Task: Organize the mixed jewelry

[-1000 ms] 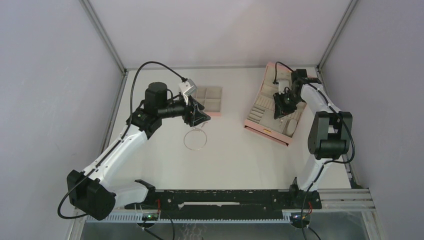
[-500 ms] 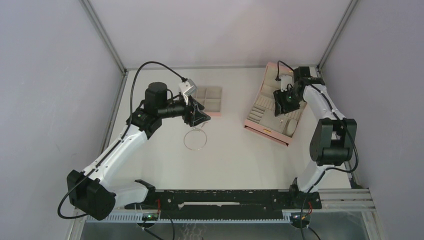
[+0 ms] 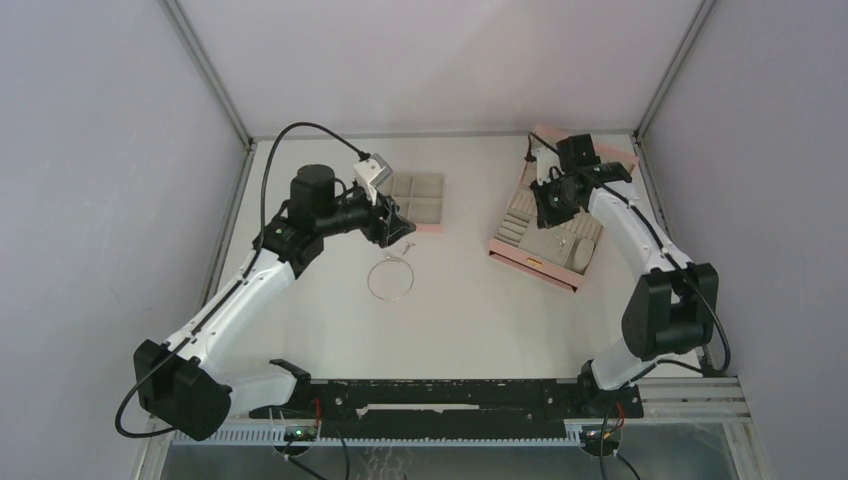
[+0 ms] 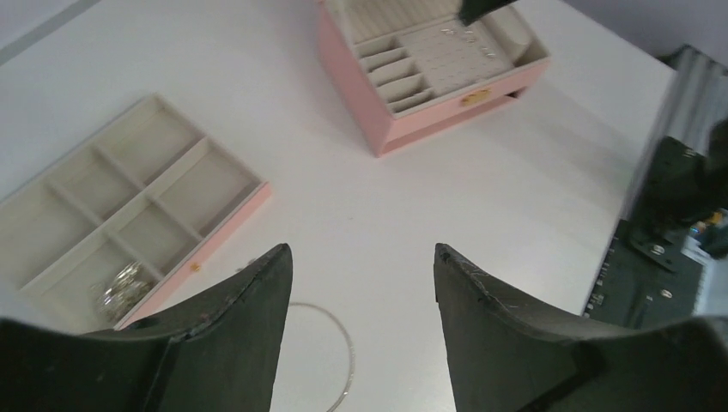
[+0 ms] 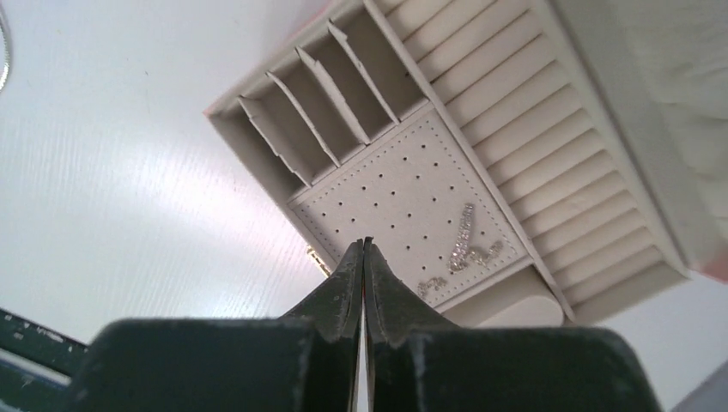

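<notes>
The thin silver wire hoop (image 3: 369,282) lies flat on the white table, just in front of my left gripper (image 3: 393,224). In the left wrist view the left gripper (image 4: 360,257) is open and empty above the table, with part of the hoop (image 4: 348,365) showing between its fingers. A tiny silver piece (image 3: 408,247) lies between the hoop and the pink tray. A small silver cluster (image 4: 120,287) sits in a tray compartment. My right gripper (image 5: 367,243) is shut with nothing visible in it, over the box's perforated pad, where silver pieces (image 5: 468,240) lie.
The pink compartment tray (image 3: 434,203) lies behind the left gripper. The open pink box (image 3: 535,262) stands at the right, with slots and ring rolls inside (image 5: 515,129). Frame posts rise at the far corners.
My right arm has swung left and back over the box. My left gripper has drawn back a little toward the tray, uncovering the tiny silver piece. The hoop has not moved.
</notes>
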You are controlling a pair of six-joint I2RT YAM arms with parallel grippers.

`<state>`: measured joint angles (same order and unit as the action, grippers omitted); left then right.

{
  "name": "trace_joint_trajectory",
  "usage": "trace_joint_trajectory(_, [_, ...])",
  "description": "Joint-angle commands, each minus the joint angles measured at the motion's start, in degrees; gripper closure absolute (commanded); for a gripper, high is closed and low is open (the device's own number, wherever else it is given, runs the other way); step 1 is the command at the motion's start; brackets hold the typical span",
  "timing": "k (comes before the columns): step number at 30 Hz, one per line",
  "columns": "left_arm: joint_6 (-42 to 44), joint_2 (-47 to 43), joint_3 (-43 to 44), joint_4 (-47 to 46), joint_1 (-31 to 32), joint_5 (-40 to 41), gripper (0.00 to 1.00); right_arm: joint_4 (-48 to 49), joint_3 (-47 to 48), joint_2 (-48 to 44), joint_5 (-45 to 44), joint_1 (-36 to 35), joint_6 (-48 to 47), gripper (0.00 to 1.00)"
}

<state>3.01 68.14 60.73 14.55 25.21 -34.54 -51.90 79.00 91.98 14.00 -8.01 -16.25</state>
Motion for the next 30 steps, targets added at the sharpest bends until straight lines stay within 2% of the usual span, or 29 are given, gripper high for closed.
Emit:
trace_joint_trajectory(1, [-0.5, 0.1, -0.9, 0.5, -0.2, 13.3, 0.34, 5.7, -1.0, -8.4, -7.4, -2.6, 3.3, 0.92])
trace_joint_trajectory(3, [-0.7, 1.6, -0.9, 1.7, 0.4, 19.0, 0.34, 8.2, -2.1, -11.0, -9.7, -4.2, 4.5, 0.89])
trace_joint_trajectory(7, [1.2, 7.5, 2.1, 7.8, 4.7, 33.2, 0.31, 14.1, -5.6, -15.5, -12.2, -6.3, 7.5, 0.75])
trace_joint_trajectory(10, [-2.0, 13.3, 4.9, 9.0, 6.7, 39.9, 0.30, 18.1, -8.5, -18.7, -13.4, -7.0, 11.1, 0.67])
trace_joint_trajectory(13, [-7.3, 21.4, 9.7, 11.8, 6.9, 41.0, 0.30, 21.0, -11.0, -21.6, -15.9, -8.1, 13.6, 0.66])
trace_joint_trajectory(17, [-9.6, 30.1, 15.7, 16.7, 7.9, 44.9, 0.35, 23.7, -13.6, -26.0, -18.1, -9.5, 14.4, 0.65])
trace_joint_trajectory(22, [-12.3, 36.7, 19.4, 16.4, 8.2, 46.1, 0.45, 25.3, -16.3, -30.5, -18.7, -9.7, 14.4, 0.65])
trace_joint_trajectory(30, [-11.5, 44.2, 24.6, 17.5, 8.2, 41.6, 0.57, 23.4, -16.6, -31.8, -19.2, -9.6, 13.8, 0.67])
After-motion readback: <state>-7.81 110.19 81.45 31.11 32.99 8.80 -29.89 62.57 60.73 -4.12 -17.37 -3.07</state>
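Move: The small silver earring lies on the table roughly 11 cm ahead of the left gripper, about 1 cm to its left and some 24 cm below. The silver hoop is centred about 6 cm nearer the base and 3 cm to the left of the earring. The pink divided tray's middle is about 9 cm beyond the earring and 2 cm to its left. From the right gripper, the earring is some 24 cm left, 3 cm ahead and 12 cm down. Bring the left gripper down about 20 cm and forward some 10 cm to just above the earring. On the way, swing its fingers counter-clockwise from pointing right to pointing steeply down, and narrow them to under half open without touching the earring. Meanwhile lift the right gripper about 12 cm away from the jewelry box, tipping its fingers up some 35 degrees and opening them to about a third. ##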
